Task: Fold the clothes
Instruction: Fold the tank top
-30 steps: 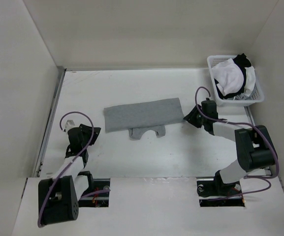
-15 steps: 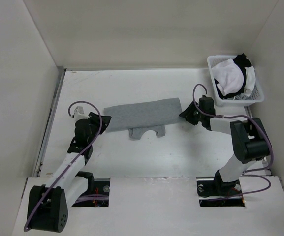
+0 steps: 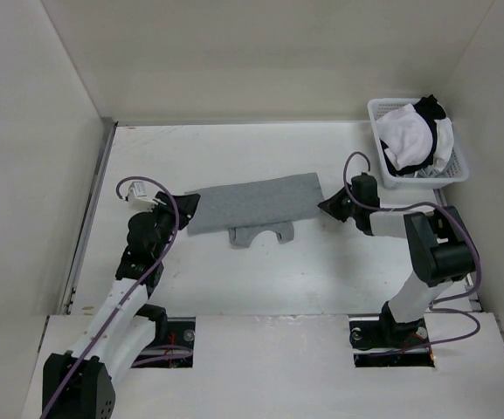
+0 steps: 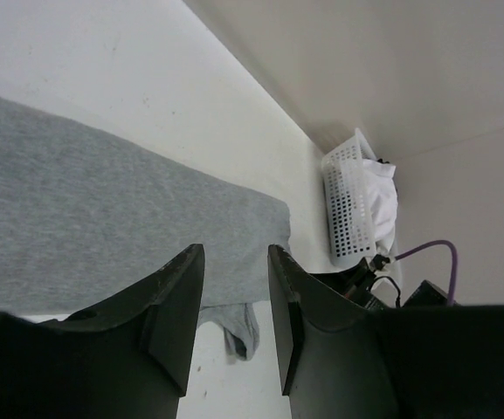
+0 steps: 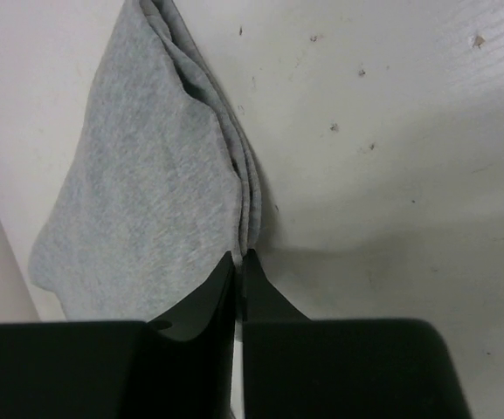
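The clothes, a grey T-shirt (image 3: 252, 202), lie folded into a long band across the middle of the table, with a sleeve flap (image 3: 260, 235) poking out on the near side. My right gripper (image 3: 326, 206) is at the band's right end. In the right wrist view it (image 5: 240, 257) is shut, pinching the layered edge of the T-shirt (image 5: 138, 192). My left gripper (image 3: 184, 207) hovers at the band's left end. In the left wrist view it (image 4: 234, 262) stands open above the T-shirt (image 4: 103, 218), with nothing between its fingers.
A white plastic basket (image 3: 457, 166) stands at the back right corner holding a pile of white and black clothes (image 3: 413, 135). The basket (image 4: 348, 209) also shows in the left wrist view. White walls close in the table on the left, back and right.
My left arm has swung forward and right to the T-shirt's left end. My right gripper has shifted slightly left and closed on the T-shirt's right edge.
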`<state>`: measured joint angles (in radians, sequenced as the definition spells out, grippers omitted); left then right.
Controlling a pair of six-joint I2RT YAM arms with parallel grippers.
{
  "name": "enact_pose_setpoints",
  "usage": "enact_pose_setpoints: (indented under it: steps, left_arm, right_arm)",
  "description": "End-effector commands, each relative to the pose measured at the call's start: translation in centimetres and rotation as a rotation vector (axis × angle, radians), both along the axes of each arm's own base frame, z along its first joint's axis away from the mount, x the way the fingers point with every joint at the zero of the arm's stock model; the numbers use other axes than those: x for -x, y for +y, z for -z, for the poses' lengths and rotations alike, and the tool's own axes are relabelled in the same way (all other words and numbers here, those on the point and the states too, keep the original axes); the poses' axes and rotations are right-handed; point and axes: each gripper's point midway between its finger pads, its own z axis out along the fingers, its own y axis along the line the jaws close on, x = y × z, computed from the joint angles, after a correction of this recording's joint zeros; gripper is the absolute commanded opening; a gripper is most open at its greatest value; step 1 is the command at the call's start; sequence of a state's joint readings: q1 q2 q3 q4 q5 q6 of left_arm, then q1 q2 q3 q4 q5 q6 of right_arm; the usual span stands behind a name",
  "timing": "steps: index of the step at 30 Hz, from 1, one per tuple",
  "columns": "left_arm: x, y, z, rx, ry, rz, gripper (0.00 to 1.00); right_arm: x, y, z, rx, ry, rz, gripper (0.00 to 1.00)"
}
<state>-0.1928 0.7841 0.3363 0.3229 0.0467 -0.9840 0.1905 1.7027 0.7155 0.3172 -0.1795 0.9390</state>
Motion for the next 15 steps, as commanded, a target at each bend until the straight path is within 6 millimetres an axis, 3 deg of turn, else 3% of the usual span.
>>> enact_pose_setpoints:
  steps: [1, 5, 10, 15]
  left_arm:
    - [0.2, 0.0, -3.2, 0.017, -0.099, 0.018, 0.33]
    - [0.5, 0.0, -3.1, 0.023, -0.096, 0.016, 0.33]
    - [0.8, 0.3, -3.4, 0.036, -0.102, 0.009, 0.33]
    - [1.5, 0.6, -4.9, 0.063, -0.135, 0.000, 0.33]
  right_arm:
    - [-1.4, 0.7, -3.8, 0.017, -0.177, -0.007, 0.00]
    - [-0.6, 4.0, -7.3, 0.135, -0.244, -0.155, 0.00]
    - [0.3, 9.5, -11.3, 0.424, -0.302, -0.326, 0.00]
    - [1.8, 17.5, -14.9, 0.595, -0.366, -0.505, 0.00]
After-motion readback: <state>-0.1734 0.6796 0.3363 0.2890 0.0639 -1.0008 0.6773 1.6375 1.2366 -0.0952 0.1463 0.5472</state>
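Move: My right hand already has the near part of the tank top's right edge pinched, almost at table height. The middle of the folded top, which I carry that edge over, lies some 19 cm to its left and 1 cm ahead; the far-left end is about 38 cm to its left and level with it, and the straps stick out 17 cm left and 8 cm back. From my raised, empty left hand the top's middle is roughly 16 cm right, 7 cm ahead and 16 cm below. I keep the tank top's right edge pinched in my right hand and, after a slow start, sweep it up and to the left at a quickening pace, about 16 cm across and 15 cm high, in over the cloth. The wrist turns counter-clockwise as it goes and brings the fingertips up, some 20 degrees each, while its left side dips. My left hand, empty and part open, just rises another 2 cm. ##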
